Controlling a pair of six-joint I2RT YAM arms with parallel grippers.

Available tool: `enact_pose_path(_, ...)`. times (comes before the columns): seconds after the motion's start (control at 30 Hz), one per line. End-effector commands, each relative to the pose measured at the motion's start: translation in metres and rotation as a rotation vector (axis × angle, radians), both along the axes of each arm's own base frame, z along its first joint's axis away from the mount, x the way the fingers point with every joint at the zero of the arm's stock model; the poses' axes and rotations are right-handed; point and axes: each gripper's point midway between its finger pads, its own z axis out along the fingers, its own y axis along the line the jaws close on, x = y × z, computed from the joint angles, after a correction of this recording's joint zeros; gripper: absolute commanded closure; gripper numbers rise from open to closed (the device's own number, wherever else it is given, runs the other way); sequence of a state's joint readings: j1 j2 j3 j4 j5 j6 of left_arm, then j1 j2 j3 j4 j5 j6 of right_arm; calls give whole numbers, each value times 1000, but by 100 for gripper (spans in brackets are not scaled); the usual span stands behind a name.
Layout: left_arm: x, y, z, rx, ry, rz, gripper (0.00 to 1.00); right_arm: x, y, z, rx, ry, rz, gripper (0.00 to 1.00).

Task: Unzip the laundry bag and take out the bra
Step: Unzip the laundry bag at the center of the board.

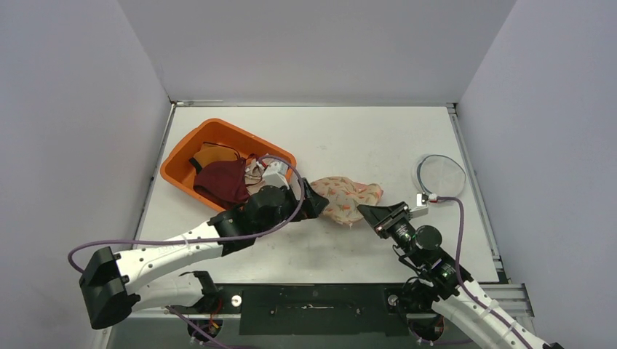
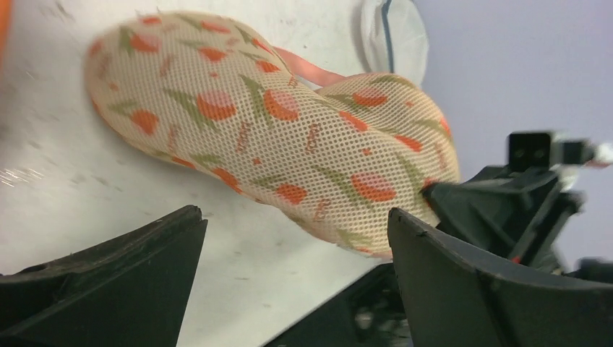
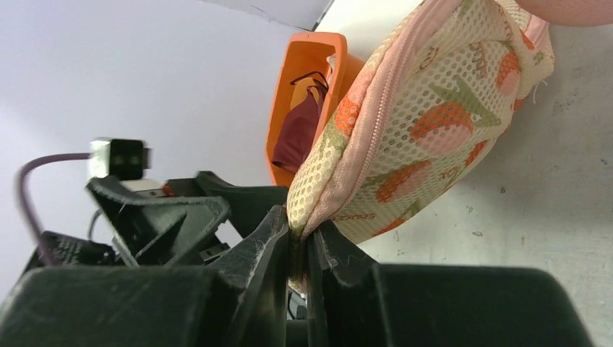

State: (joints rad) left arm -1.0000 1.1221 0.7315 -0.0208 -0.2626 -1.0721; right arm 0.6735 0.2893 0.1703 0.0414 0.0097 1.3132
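The laundry bag (image 1: pixel 348 198) is cream mesh with orange flowers and green leaves, and lies mid-table. Its pink zipper band (image 3: pixel 390 83) runs along the edge and looks closed where it shows. My right gripper (image 3: pixel 302 230) is shut on the bag's near corner, pinching the mesh and the pink seam, and that end is lifted off the table. In the top view the right gripper (image 1: pixel 365 212) sits at the bag's near right end. My left gripper (image 2: pixel 295 213) stands open just short of the bag (image 2: pixel 275 123), at its left end (image 1: pixel 314 202), with nothing between the fingers. The bra is hidden.
An orange bin (image 1: pixel 182 156) at the back left holds a maroon garment (image 1: pixel 222 182) and an orange one. A round white mesh piece (image 1: pixel 441 174) lies at the right, close to the table's edge. Grey walls close in the table on three sides.
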Motion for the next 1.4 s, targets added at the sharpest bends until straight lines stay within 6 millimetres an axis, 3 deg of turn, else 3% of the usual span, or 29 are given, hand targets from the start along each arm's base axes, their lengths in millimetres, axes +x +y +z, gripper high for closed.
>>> enact_pose_path(0.0,-6,30,-13,506,-310,-223,4,-1,2,19,4,16,16,95)
enact_pose_path(0.23,-45,17,-29,905,-681,-496,4,-4,8,21,5,48,53,95)
enact_pose_path(0.33,-52,17,-31,927,-775,-570,4,-5,8,24,-2,39,58,95)
enact_pose_path(0.47,-56,7,-12,803,-888,-545,4,-6,10,26,1,36,67,95)
enact_pose_path(0.67,-54,-18,40,303,-497,-237,1,-2,4,36,-5,-16,35,95)
enact_pose_path(0.73,-57,-23,47,126,-355,-167,0,-1,4,36,-12,-21,34,95)
enact_pose_path(0.9,-51,-25,15,-328,150,-74,4,-1,3,34,-25,-23,29,95)
enact_pose_path(1.0,-50,-22,8,-587,246,-46,4,-1,1,35,-13,-30,23,95)
enact_pose_path(1.1,-48,-29,-5,-643,351,-4,4,-2,0,34,-10,-36,22,95)
enact_pose_path(1.23,-48,-55,1,-641,409,10,4,-2,-2,31,-33,-51,18,95)
enact_pose_path(1.37,-35,-57,1,-693,424,84,4,-5,-1,27,-43,-72,31,95)
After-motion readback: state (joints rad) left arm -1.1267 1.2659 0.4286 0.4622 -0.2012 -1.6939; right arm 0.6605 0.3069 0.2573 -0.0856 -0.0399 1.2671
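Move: The zip end of the laundry bag, pinched in my right fingers, lies about 10 cm to the right of my open left hand, some 3 cm back and nearly level with it. The bag's body spreads out from that corner, its middle some 7 cm to my left hand's right, 1 cm ahead and 6 cm lower. The orange basket sits roughly 28 cm to my left hand's left, 10 cm farther out and 15 cm below. For my right hand, the zip end is right between its fingers. My left hand first draws back and sinks while its wrist rolls some 70 degrees clockwise seen from behind the hand. It then rises, rolls back past where it began, and dips again beside the held zip end, finishing about 5 cm back, 6 cm lower and 4 cm farther right, turning back upward at the last, fingers still open. My right hand keeps its pinch almost in place. ##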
